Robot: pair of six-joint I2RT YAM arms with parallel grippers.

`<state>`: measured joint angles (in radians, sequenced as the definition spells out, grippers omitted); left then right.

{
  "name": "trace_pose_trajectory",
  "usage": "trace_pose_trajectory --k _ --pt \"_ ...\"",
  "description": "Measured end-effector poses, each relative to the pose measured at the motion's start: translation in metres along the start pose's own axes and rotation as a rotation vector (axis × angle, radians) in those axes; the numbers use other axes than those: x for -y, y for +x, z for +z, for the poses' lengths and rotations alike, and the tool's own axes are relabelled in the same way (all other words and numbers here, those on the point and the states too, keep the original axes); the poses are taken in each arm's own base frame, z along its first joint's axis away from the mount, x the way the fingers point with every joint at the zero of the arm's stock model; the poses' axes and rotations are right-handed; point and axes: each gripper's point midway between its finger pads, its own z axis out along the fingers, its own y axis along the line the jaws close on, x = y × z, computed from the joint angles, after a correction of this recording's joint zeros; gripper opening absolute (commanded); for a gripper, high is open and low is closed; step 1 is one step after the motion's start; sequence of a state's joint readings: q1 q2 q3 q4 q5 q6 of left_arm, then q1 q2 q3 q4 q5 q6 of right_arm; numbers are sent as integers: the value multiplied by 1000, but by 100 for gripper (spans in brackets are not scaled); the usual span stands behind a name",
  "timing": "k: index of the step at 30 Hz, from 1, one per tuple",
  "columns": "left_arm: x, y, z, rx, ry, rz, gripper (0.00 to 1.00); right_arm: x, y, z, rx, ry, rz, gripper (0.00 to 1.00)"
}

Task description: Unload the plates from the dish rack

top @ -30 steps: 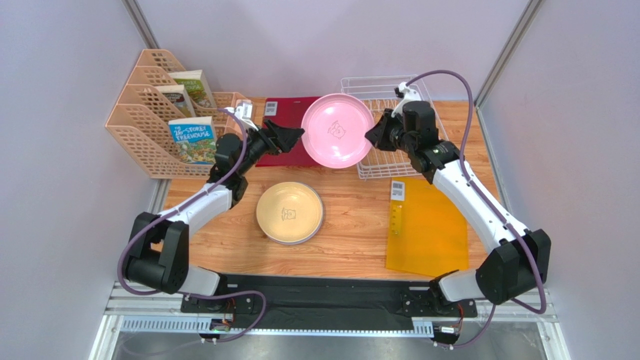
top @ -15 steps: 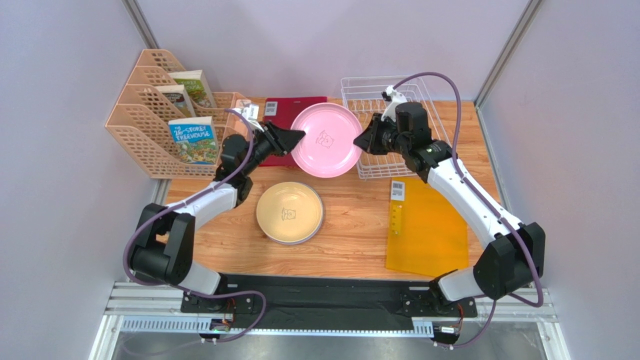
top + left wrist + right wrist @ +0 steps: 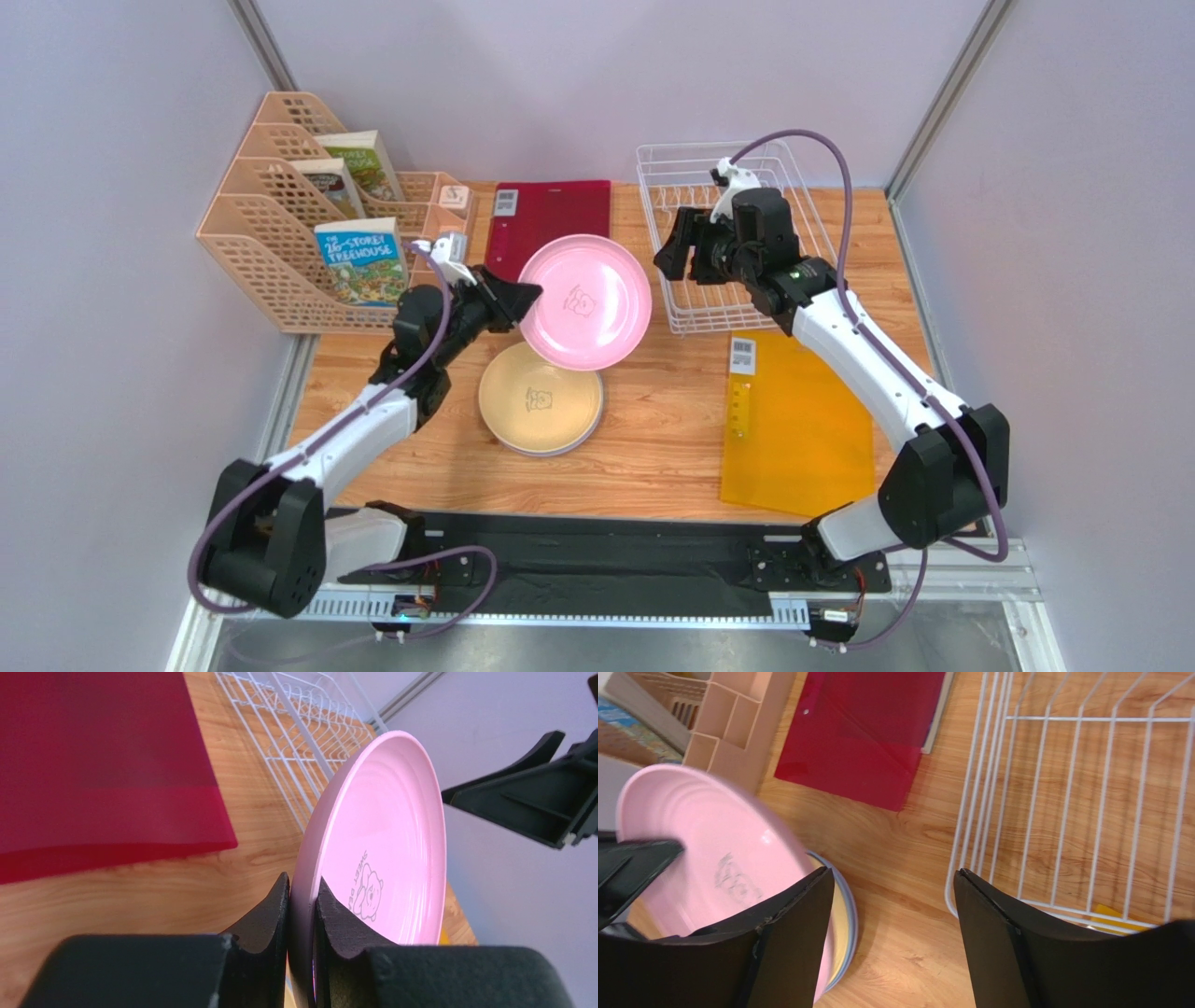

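Note:
My left gripper (image 3: 526, 298) is shut on the left rim of the pink plate (image 3: 586, 301), holding it tilted in the air just above and behind the stacked plates. Its fingertips (image 3: 281, 899) pinch the pink plate (image 3: 386, 840) from both sides. The cream-yellow plate (image 3: 540, 399) tops the stack on the table, with a blue rim (image 3: 852, 913) under it. My right gripper (image 3: 671, 252) hangs open beside the white wire dish rack (image 3: 716, 238), apart from the pink plate (image 3: 703, 840). Nothing sits between the right gripper's (image 3: 892, 882) fingers.
Peach lattice file holders with books (image 3: 302, 210) stand at the back left. A red folder (image 3: 550, 217) lies behind the plates. An orange folder (image 3: 807, 427) with a yellow ruler (image 3: 739, 406) lies at the right front of the rack.
My right gripper opened and let go of the pink plate. My left gripper shut on its rim and carried it left and nearer, over the stack.

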<state>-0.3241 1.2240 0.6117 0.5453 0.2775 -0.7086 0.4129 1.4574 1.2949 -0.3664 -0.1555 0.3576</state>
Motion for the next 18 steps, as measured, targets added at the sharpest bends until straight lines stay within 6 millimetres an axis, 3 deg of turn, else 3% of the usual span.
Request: trace_pose_trajectory --k 5,8,15,18 --pt "-7 1 -34 9 -92 30 16 23 -2 4 15 120 -33 71" --pt "-22 16 -49 -21 -155 40 15 35 0 6 11 173 -40 71" --pt "-79 85 -89 -135 -322 35 13 49 0 9 18 243 -53 71" --pt "-98 105 -106 -142 -385 28 13 50 -1 9 23 249 -53 71"
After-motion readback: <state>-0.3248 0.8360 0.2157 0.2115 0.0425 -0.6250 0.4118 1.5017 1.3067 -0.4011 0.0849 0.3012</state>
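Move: The pink plate is already in the left fingers by its rim; the plate stack, yellow plate on top, sits about 6 cm back, 2 cm to the right and some 17 cm below that hand. On the far side of the stack, the red folder lies roughly 20 cm ahead of the hand and 3 cm right; the dish rack is 22 cm ahead and 35 cm right. From the right hand the stack is about 11 cm back, 20 cm left and 18 cm down. The pink plate is carried by the left hand down onto or just over the stack: first back and to the left nearly level, then steeply down, some 14 cm lower in all, the grip on the rim kept while the wrist tips down about 15 degrees and turns a little counter-clockwise. The right hand, fingers still open, draws about 4 cm right, sinking slightly and turning clockwise, away from the plate over the rack. ##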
